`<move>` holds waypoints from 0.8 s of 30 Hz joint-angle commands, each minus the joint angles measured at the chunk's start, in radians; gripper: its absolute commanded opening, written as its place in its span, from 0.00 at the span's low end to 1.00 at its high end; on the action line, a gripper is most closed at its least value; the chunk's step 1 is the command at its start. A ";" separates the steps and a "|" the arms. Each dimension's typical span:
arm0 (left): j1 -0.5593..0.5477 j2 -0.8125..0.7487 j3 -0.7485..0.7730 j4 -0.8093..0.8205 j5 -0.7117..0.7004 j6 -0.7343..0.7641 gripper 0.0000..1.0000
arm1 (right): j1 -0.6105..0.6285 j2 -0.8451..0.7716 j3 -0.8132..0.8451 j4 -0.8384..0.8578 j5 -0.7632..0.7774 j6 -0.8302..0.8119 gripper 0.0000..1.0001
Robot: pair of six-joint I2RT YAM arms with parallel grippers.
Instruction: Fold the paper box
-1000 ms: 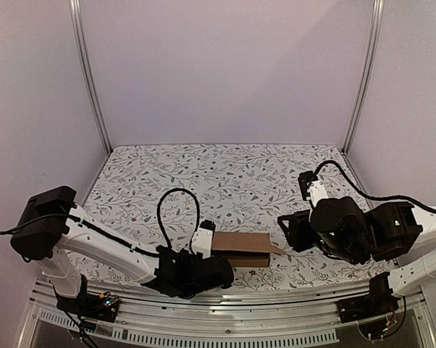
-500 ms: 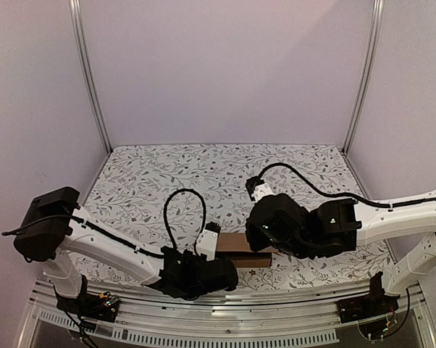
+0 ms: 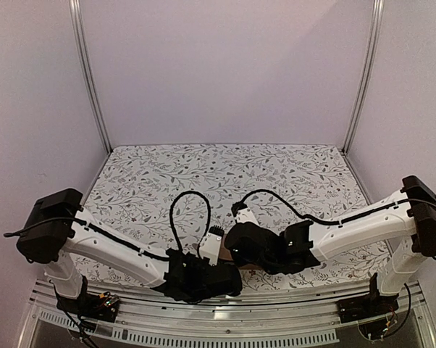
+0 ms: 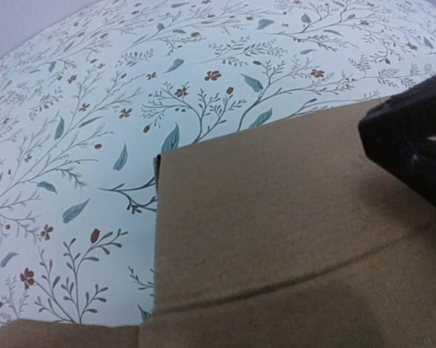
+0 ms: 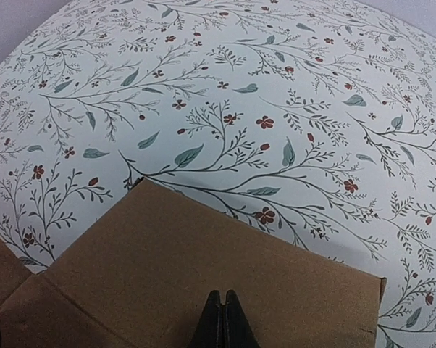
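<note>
The paper box is plain brown cardboard with a crease across its near part, and it fills the lower right of the left wrist view. My left gripper's own fingers do not show there. From above, only a sliver of the paper box shows between the two black wrists. The left wrist sits at the box's near left end. My right gripper is shut, with nothing between its fingers and its tips together over the box's top panel. Its black body reaches in over the box from the right.
The table carries a floral-patterned cloth and is enclosed by white walls and metal posts. Both arms crowd the near middle. A black cable loops up above the left wrist.
My right arm has swung left from the table's right side to over the box, and its jaws have closed. The left wrist has shifted slightly right beside the box.
</note>
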 commanded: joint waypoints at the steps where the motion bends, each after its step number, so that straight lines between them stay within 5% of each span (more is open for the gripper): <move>1: -0.019 0.029 0.027 -0.088 0.019 -0.044 0.18 | -0.004 0.049 -0.035 0.045 0.033 0.060 0.00; 13: -0.031 -0.010 0.051 -0.141 0.093 -0.051 0.47 | -0.001 0.135 -0.062 0.067 0.069 0.115 0.00; 24: -0.057 -0.180 -0.090 -0.192 0.178 -0.079 0.50 | -0.001 0.149 -0.095 0.088 0.053 0.122 0.00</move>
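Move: Under the box's front flap the left fingers sit almost shut, the flap's middle about 5 cm to their right, 1 cm ahead and barely above; the lid's middle is some 8 cm ahead, 6 cm right and 1 cm up, the flap's left ear about 4 cm left, level ahead. From the shut right fingers the lid's middle lies roughly 4 cm ahead, 1 cm right and 4 cm down, and the flap's middle about 4 cm back, straight below by some 5 cm. Lowering its shut fingers some 4 cm, the right hand comes down onto the lid just beyond the front crease, turning slightly clockwise, then stays there, seeming to press. The left hand opens to about half and, after a short pause, draws back about 3 cm and 2 cm left, out from beneath the front flap, tipping a little further down. ##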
